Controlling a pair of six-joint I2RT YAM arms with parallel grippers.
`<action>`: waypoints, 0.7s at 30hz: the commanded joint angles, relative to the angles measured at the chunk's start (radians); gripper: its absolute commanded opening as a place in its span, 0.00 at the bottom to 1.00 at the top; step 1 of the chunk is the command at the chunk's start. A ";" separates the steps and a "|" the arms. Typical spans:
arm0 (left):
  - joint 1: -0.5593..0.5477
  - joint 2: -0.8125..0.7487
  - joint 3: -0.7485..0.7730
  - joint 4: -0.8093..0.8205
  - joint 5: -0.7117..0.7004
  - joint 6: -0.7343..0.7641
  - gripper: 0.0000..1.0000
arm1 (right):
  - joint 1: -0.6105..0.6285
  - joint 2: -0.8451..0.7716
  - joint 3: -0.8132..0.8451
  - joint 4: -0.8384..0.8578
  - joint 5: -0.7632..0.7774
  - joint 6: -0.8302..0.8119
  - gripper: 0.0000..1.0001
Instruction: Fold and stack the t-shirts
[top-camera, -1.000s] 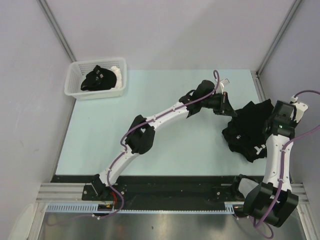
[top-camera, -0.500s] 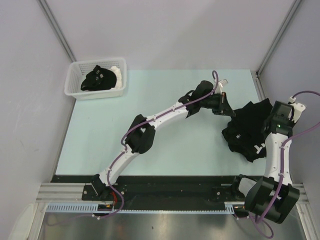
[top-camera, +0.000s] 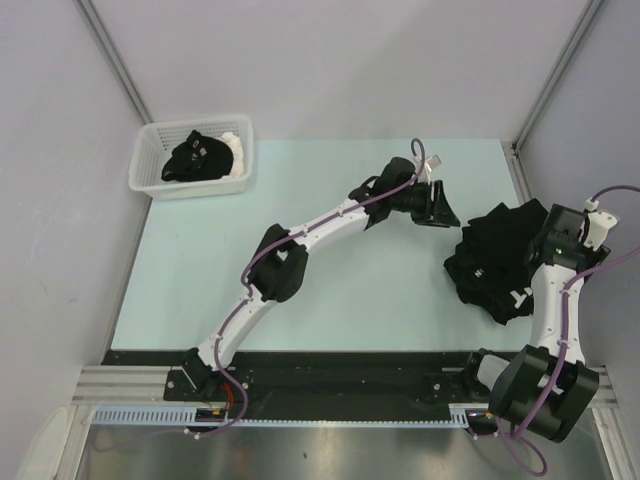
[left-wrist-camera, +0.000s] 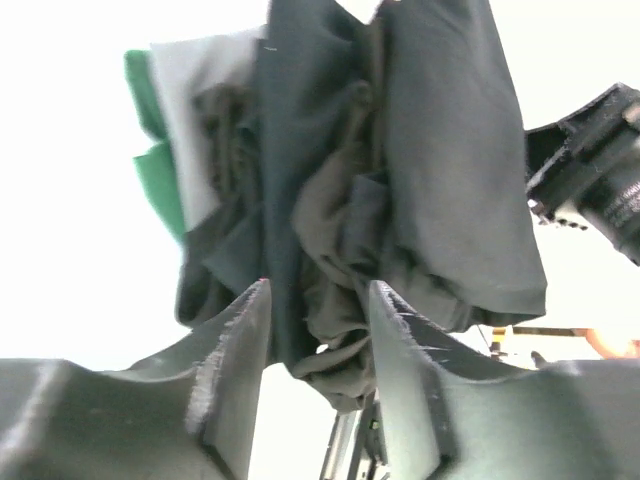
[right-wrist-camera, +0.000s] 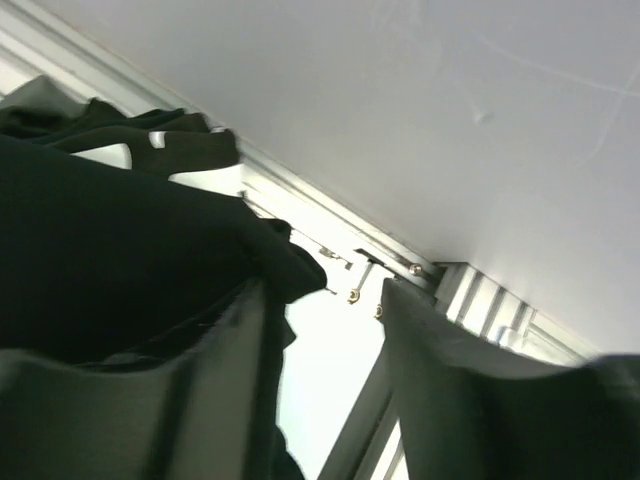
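Note:
A crumpled pile of black t-shirts (top-camera: 497, 258) lies at the table's right side. My left gripper (top-camera: 446, 212) hovers just left of the pile and is open. In the left wrist view a bunched fold of shirt (left-wrist-camera: 420, 170) hangs loose in front of the parted left gripper (left-wrist-camera: 315, 290), not pinched. My right gripper (top-camera: 548, 230) sits at the pile's right edge. The right wrist view shows the right gripper (right-wrist-camera: 325, 285) open with nothing between its fingers, and black shirt cloth (right-wrist-camera: 100, 230) lies against the left finger. Another black shirt (top-camera: 195, 155) lies in the basket.
A white slotted basket (top-camera: 150, 185) stands at the table's far left corner. The table's metal frame rail and a post (top-camera: 520, 165) run close behind and to the right of the pile. A green and white patch (left-wrist-camera: 160, 140) shows on the cloth.
Both grippers have opened and let go of the shirt cloth. My left gripper has drawn back to the left, away from the pile. The right wrist has stayed nearly in place.

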 joint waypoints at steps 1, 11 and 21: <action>0.009 -0.015 -0.012 -0.024 -0.026 0.051 0.54 | -0.005 0.011 -0.006 0.018 0.036 0.022 0.60; 0.009 -0.042 -0.026 -0.031 -0.033 0.068 0.99 | 0.021 -0.004 0.008 0.019 0.042 0.016 0.81; 0.011 -0.150 -0.083 -0.080 -0.062 0.140 1.00 | 0.047 -0.060 0.134 -0.041 0.046 0.007 0.87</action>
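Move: Off to the left hand's right lies the pile of folded t-shirts, its middle about 13 cm right, 7 cm back and some 12 cm below. Its front-left corner is only about 4 cm right of the hand and 2 cm forward. White lettering on a lower shirt shows about 15 cm right and 15 cm back. From the right hand, the pile's middle is roughly 12 cm left, 4 cm forward and 12 cm down. Sinking about 4 cm beside the pile's front-left corner, the left hand first jogs a centimetre forward, then drifts slightly left as its half-open fingers spread fully. The right hand nearly holds its place over the pile's right side, opens its already parted fingers wider, then rises about 2 cm at the end. ##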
